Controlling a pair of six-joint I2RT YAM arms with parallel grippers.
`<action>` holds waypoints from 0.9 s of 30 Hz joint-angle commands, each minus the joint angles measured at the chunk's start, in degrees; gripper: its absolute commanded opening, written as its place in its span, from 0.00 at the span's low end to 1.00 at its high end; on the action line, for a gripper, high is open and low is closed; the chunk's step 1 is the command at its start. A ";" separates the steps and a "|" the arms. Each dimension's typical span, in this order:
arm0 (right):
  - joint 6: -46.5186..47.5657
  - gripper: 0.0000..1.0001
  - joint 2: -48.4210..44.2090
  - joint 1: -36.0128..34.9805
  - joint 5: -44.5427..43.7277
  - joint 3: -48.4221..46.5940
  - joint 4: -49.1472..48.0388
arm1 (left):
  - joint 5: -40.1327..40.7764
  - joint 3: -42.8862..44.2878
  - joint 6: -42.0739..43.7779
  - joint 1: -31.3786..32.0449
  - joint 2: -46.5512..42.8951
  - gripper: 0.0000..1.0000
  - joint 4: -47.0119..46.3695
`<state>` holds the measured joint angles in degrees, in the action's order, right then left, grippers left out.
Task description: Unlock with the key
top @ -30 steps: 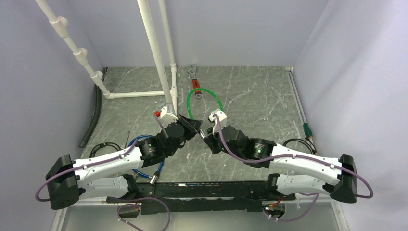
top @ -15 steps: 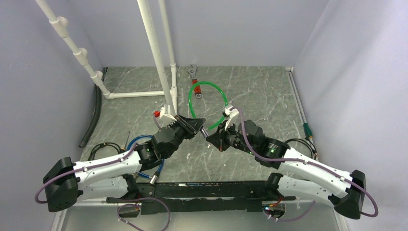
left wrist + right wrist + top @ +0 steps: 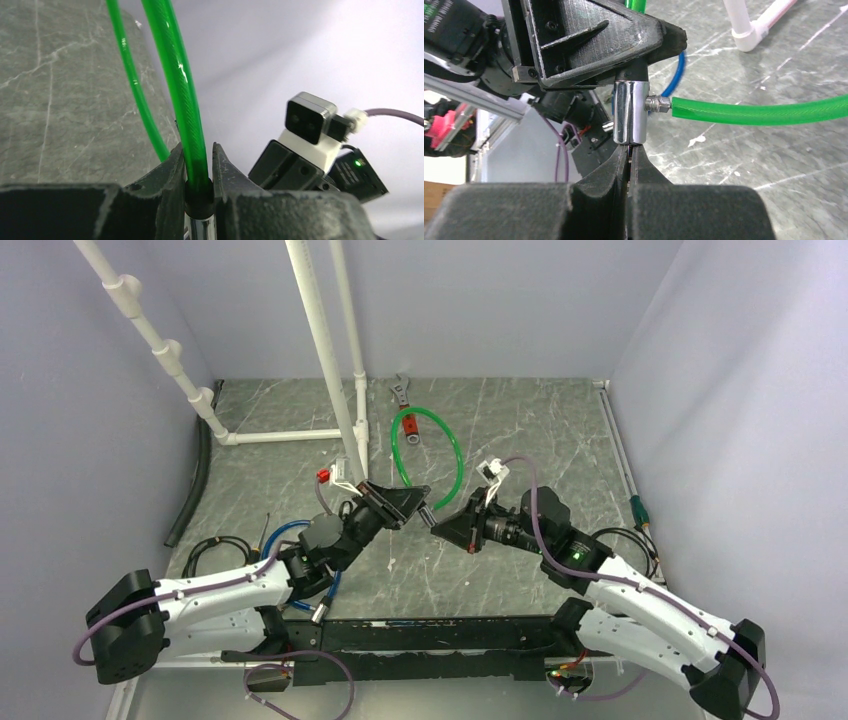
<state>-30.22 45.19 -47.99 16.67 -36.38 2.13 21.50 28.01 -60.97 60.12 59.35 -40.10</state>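
My left gripper (image 3: 196, 150) is shut on the green cable (image 3: 175, 75) just above its black collar, holding the silver lock cylinder (image 3: 631, 112) up off the table. The cable's free end is plugged into the cylinder's side, and the loop (image 3: 455, 455) arcs away behind. My right gripper (image 3: 629, 147) is shut, fingertips pressed against the cylinder's lower end. Only a thin sliver of the key (image 3: 629, 152) shows between those fingers, going into the lock. In the top view the left gripper (image 3: 415, 502) and right gripper (image 3: 437, 523) meet tip to tip at mid-table.
A red-handled wrench (image 3: 404, 405) lies at the back beside the green loop. White pipes (image 3: 320, 350) rise at the back left, with a black hose (image 3: 195, 480) along the left wall. A blue cable (image 3: 300, 530) lies under the left arm.
Both arms have risen a little, each turning its wrist. The lock stayed between the two grippers, and the green loop's top has shifted toward the back.
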 commanded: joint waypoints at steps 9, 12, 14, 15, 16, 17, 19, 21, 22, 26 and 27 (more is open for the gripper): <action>-10.16 0.00 0.12 5.79 26.60 2.64 -30.88 | -20.71 -2.25 10.43 0.20 -3.39 0.00 -14.38; -9.54 0.02 0.29 5.93 26.54 1.79 -29.33 | -19.87 -2.46 11.53 0.09 -6.02 0.00 -11.66; -8.18 0.11 0.52 5.89 24.83 0.93 -26.25 | -18.90 -2.40 12.38 0.01 -7.62 0.00 -9.10; -7.49 0.22 0.48 5.93 23.80 0.54 -24.53 | -18.67 -2.52 12.83 0.00 -8.33 0.00 -8.43; -6.76 0.30 0.29 5.93 23.01 0.38 -22.79 | -18.42 -2.55 13.25 0.00 -8.92 0.00 -7.57; -5.95 0.37 -0.10 5.90 22.12 0.27 -21.03 | -17.77 -2.48 13.52 -0.04 -9.65 0.00 -6.08; -4.59 0.52 -1.22 5.89 20.70 0.53 -17.77 | -17.44 -2.31 14.63 -0.09 -10.78 0.00 -4.63; -3.55 0.60 -2.47 5.94 19.92 1.03 -15.45 | -16.83 -2.24 15.75 -0.09 -11.66 0.00 -3.31; -3.39 0.64 -3.11 5.94 19.49 1.39 -14.66 | -16.85 -2.30 16.32 -0.09 -11.85 0.00 -3.28; -4.33 0.86 -6.60 5.95 15.56 3.76 -11.76 | -16.78 -2.28 17.61 -0.18 -12.02 0.00 -3.38; -5.16 0.88 -7.54 5.97 13.41 4.45 -10.60 | -16.91 -2.27 17.70 -0.22 -11.94 0.00 -3.49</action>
<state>-35.24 41.28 -42.13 36.05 -32.93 -11.22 5.82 25.15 -46.39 59.81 48.90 -40.18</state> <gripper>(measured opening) 0.826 0.212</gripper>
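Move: The right fingers still pinch the key at the end of the silver lock. The lock's middle lies about 3 cm ahead and 3 cm left of the right hand, almost level. From the left hand, which grips the lock's black neck, the lock is some 3 cm back, 2 cm to the right and 1 cm lower. The green hose loop is centred roughly 13 cm ahead of the right hand and 2 cm left. Both hands rise and draw back about 5 cm; the right opens, freeing the key, as the left sinks 3 cm. ##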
